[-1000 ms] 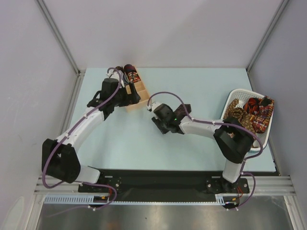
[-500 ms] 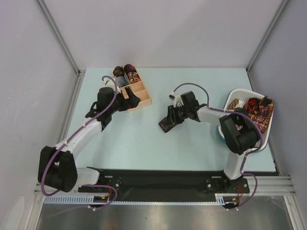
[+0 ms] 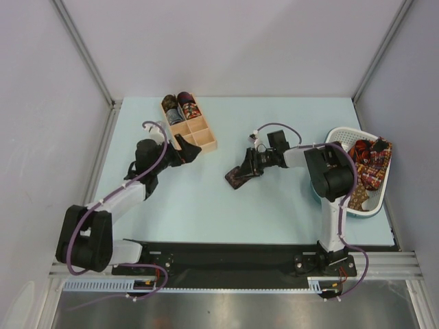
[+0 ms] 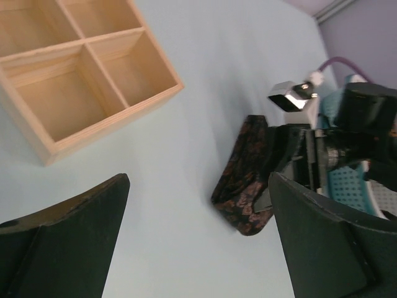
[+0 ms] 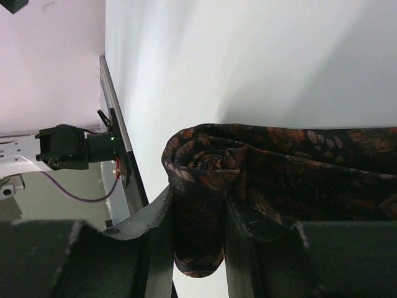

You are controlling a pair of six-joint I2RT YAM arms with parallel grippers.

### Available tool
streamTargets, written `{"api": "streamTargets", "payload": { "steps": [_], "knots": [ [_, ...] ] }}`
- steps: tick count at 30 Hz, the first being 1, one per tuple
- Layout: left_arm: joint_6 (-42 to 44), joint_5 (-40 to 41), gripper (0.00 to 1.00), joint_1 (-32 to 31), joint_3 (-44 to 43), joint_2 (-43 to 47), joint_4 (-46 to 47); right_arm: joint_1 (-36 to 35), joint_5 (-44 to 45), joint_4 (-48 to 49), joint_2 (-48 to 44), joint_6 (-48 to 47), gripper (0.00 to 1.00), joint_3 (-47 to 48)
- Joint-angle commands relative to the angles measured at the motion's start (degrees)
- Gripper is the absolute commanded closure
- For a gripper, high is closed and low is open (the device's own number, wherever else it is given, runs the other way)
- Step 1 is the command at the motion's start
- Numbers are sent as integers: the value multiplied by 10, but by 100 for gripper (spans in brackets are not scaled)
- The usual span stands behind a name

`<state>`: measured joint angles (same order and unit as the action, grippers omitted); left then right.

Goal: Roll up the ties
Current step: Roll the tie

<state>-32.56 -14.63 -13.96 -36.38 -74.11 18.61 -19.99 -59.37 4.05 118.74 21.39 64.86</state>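
A dark maroon tie with a brown pattern is partly coiled into a roll, and my right gripper is shut on that roll. Its loose length trails off to the right in the right wrist view. From above, the tie touches the table mid-way across, with the right gripper at its upper right. My left gripper stands open and empty just below the wooden box. In the left wrist view the left gripper faces the same tie from a distance.
The wooden compartment box at the back left holds four rolled ties in its far cells; its near cells are bare. A white basket at the right edge holds several loose red and gold ties.
The right gripper turned nearly on the spot with the dark tie. The left gripper stayed nearly in place just in front of the box.
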Motion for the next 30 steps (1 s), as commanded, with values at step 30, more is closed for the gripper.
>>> {"api": "streamTargets", "payload": {
  "steps": [30],
  "knots": [
    [397,51,0,-246,-198,-216,-102,20,0,-100,117,-82,77,77]
  ]
}}
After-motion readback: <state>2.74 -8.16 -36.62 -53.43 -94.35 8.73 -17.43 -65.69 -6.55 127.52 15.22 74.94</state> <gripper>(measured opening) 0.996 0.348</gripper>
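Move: The rolled-up end of the tie sits in the right fingers already, at that hand's own point; its unrolled tail runs some 6 cm ahead and 3 cm right of it, a couple of centimetres lower. From the open left hand, the roll lies about 15 cm right, 4 cm back and 11 cm below. The compartment box has its middle some 13 cm ahead of the left hand, about in line with it and 11 cm lower. The tie's roll stays pinched in the right fingers, eased about 1.5 cm forward and as much down, then held there. Towards it the left hand swings some 13 cm right, away from the box, first about level, then sinking about 6 cm; it turns clockwise some 30 degrees while its left side tips up by as much, fingers staying wide open and not yet closing on the roll. ##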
